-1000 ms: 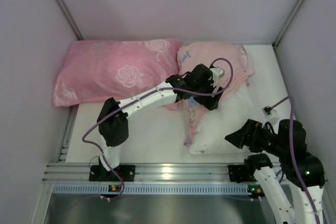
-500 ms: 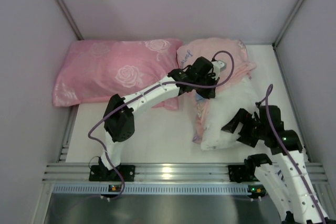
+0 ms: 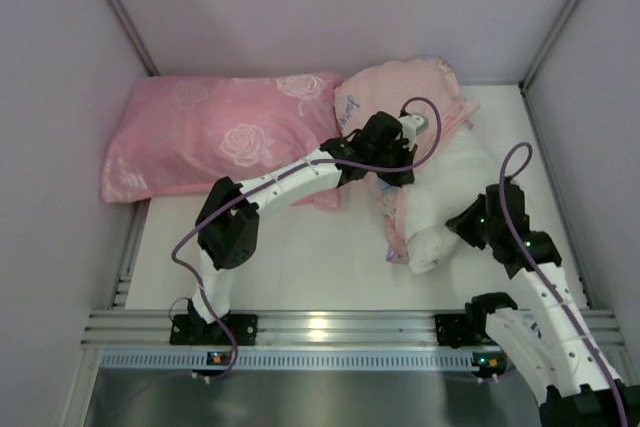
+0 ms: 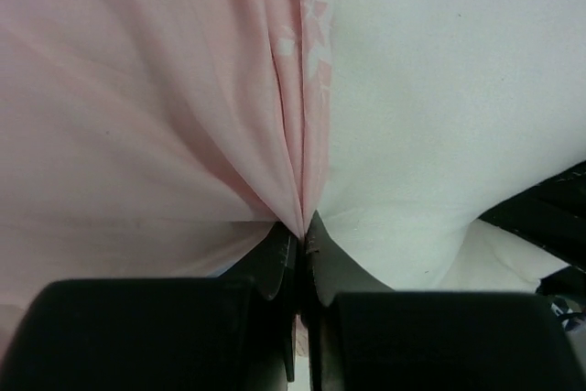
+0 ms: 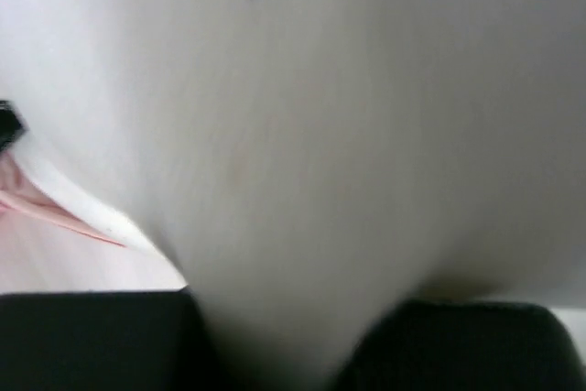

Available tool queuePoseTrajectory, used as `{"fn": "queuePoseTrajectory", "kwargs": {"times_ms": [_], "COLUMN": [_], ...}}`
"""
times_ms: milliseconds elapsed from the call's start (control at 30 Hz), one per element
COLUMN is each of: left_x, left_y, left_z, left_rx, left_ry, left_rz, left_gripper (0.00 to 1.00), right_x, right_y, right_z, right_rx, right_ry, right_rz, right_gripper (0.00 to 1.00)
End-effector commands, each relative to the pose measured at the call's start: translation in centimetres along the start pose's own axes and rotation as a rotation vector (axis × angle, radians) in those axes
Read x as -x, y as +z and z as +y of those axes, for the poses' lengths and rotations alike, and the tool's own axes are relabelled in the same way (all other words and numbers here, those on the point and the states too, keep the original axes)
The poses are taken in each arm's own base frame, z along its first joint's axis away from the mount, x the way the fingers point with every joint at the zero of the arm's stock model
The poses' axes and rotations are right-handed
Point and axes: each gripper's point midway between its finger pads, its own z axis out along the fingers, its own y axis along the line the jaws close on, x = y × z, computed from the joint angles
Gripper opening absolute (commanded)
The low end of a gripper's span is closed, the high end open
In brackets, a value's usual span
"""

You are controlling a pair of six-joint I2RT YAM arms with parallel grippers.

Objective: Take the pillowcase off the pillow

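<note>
The pillowcase (image 3: 400,97) lies pale pink side out, bunched over the far end of the white pillow (image 3: 440,197) at the back right of the table. My left gripper (image 3: 394,173) reaches in from the left and is shut on a fold of the pillowcase (image 4: 137,89), its fingertips (image 4: 303,226) pinching the pink cloth beside the pillow (image 4: 458,89). My right gripper (image 3: 458,231) is at the pillow's near end. In the right wrist view the pillow (image 5: 302,135) fills the frame and narrows down between the dark jaws, hiding the fingertips.
A pink rose-patterned pillow (image 3: 220,137) lies at the back left, touching the pillowcase. White table surface (image 3: 300,247) shows in front of it. Walls close in the back and both sides, and a metal rail (image 3: 320,327) runs along the near edge.
My left gripper shut on the pillowcase and drew it toward the back. My right arm moved in to the pillow's near end and closed there. The pillow shifted back and right.
</note>
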Motion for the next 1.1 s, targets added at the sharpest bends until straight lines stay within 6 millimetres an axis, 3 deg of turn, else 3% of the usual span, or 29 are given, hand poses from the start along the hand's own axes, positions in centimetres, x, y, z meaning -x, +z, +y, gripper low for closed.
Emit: {"fn": "queuePoseTrajectory", "kwargs": {"times_ms": [0,33,67,100,133,167,200,233,267,333,367,467,533,567,600,667,733,767,800,867,967,1000,1033,1067], "left_x": [0.6,1.2,2.0,4.0,3.8,4.3,6.4,6.7,6.2,6.9,6.8,6.9,6.9,5.7,6.2,5.2,5.6,5.8,5.4,5.4,4.3,4.0,2.1,2.7], "left_y": [-1.4,-1.4,-1.4,-1.9,-1.4,-1.3,-2.2,-2.2,-1.9,-2.1,-2.1,-1.2,-1.1,-0.6,-1.2,-1.3,-2.1,-2.5,-2.7,-3.9,-5.9,-6.3,-6.1,-6.4], "left_z": [-1.1,-0.2,1.4,2.9,4.2,5.9,8.0,9.3,11.9,13.8,15.2,13.5,10.1,9.6,9.0,10.0,10.7,12.3,13.3,15.4,18.2,18.5,18.8,18.1], "left_rx": [0.01,0.051,0.122,0.159,0.192,0.236,0.274,0.296,0.335,0.359,0.374,0.24,0.047,0.036,0.037,0.095,0.144,0.235,0.277,0.374,0.486,0.488,0.482,0.416], "left_ry": [-0.008,-0.036,-0.058,-0.084,-0.131,-0.16,-0.199,-0.243,-0.281,-0.308,-0.32,-0.245,-0.177,-0.168,-0.149,-0.138,-0.116,-0.113,-0.107,-0.117,-0.151,-0.151,-0.152,-0.142], "left_rz": [-0.005,-0.022,-0.049,-0.091,-0.079,-0.089,-0.133,-0.135,-0.119,-0.14,-0.138,-0.117,-0.097,-0.076,-0.092,-0.091,-0.121,-0.14,-0.136,-0.152,-0.153,-0.153,-0.115,-0.143], "left_gripper": [0.0,0.0,0.0,0.0,0.0,0.0,0.0,0.0,0.0,0.0,0.0,0.0,0.0,0.0,0.04,0.27,0.63,0.82,0.89,0.99,0.99,0.99,0.99,0.99], "right_x": [8.8,9.1,11.0,11.7,12.7,13.5,14.0,14.5,15.6,17.3,17.5,18.3,18.5,18.8,18.9,19.2,18.9,18.6,18.4,18.0,17.7,17.6,17.5,17.3], "right_y": [-3.8,-5.0,-7.9,-9.2,-11.9,-13.1,-14.3,-15.5,-17.7,-20.4,-20.4,-21.3,-21.8,-22.3,-22.6,-23.6,-24.1,-24.0,-24.1,-24.4,-25.4,-25.7,-26.0,-26.3], "right_z": [3.6,3.2,4.2,4.2,4.8,4.9,5.0,5.0,5.1,4.9,4.5,3.6,2.9,2.1,1.8,1.6,1.9,2.1,2.0,1.5,0.3,0.1,0.0,-0.2], "right_rx": [0.13,0.11,0.133,0.121,0.126,0.109,0.106,0.101,0.088,0.051,0.012,-0.053,-0.095,-0.135,-0.155,-0.17,-0.154,-0.136,-0.139,-0.158,-0.226,-0.232,-0.237,-0.235], "right_ry": [0.013,0.001,0.007,0.006,0.0,0.004,0.006,0.007,0.017,0.019,0.008,0.006,0.007,0.012,0.009,0.004,-0.01,-0.024,-0.03,-0.065,-0.119,-0.131,-0.147,-0.155], "right_rz": [-0.416,-0.437,-0.517,-0.544,-0.574,-0.601,-0.621,-0.647,-0.695,-0.772,-0.765,-0.805,-0.826,-0.851,-0.86,-0.875,-0.856,-0.837,-0.832,-0.82,-0.81,-0.807,-0.809,-0.81], "right_gripper": [0.0,0.0,0.0,0.0,0.0,0.0,0.0,0.0,0.0,0.0,0.0,0.0,0.0,0.0,0.0,0.0,0.0,0.0,0.0,0.0,0.0,0.0,0.0,0.0]}}
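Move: The white pillow, half out of its pillowcase, has its bare part some 10 cm right of the left hand, 5 cm nearer and 5 cm lower. From the right hand, which already grips its near end, that part lies about 7 cm ahead and 1 cm left, at about the same height. The pink pillowcase, pinched by the left hand, has its bulk about 15 cm ahead of that hand and 8 cm below. The rose pillow's middle is roughly 45 cm left of the left hand, 10 cm ahead and 8 cm below. The white pillow's end, kept in the shut right fingers, is hoisted about 20 cm, then drawn right and slightly back as that hand rolls some 30 degrees, left side down. The pinched pillowcase goes the other way: the left hand carries it forward and a little up, then sinks, opens wide to let it go and drifts left towards the rose pillow. ##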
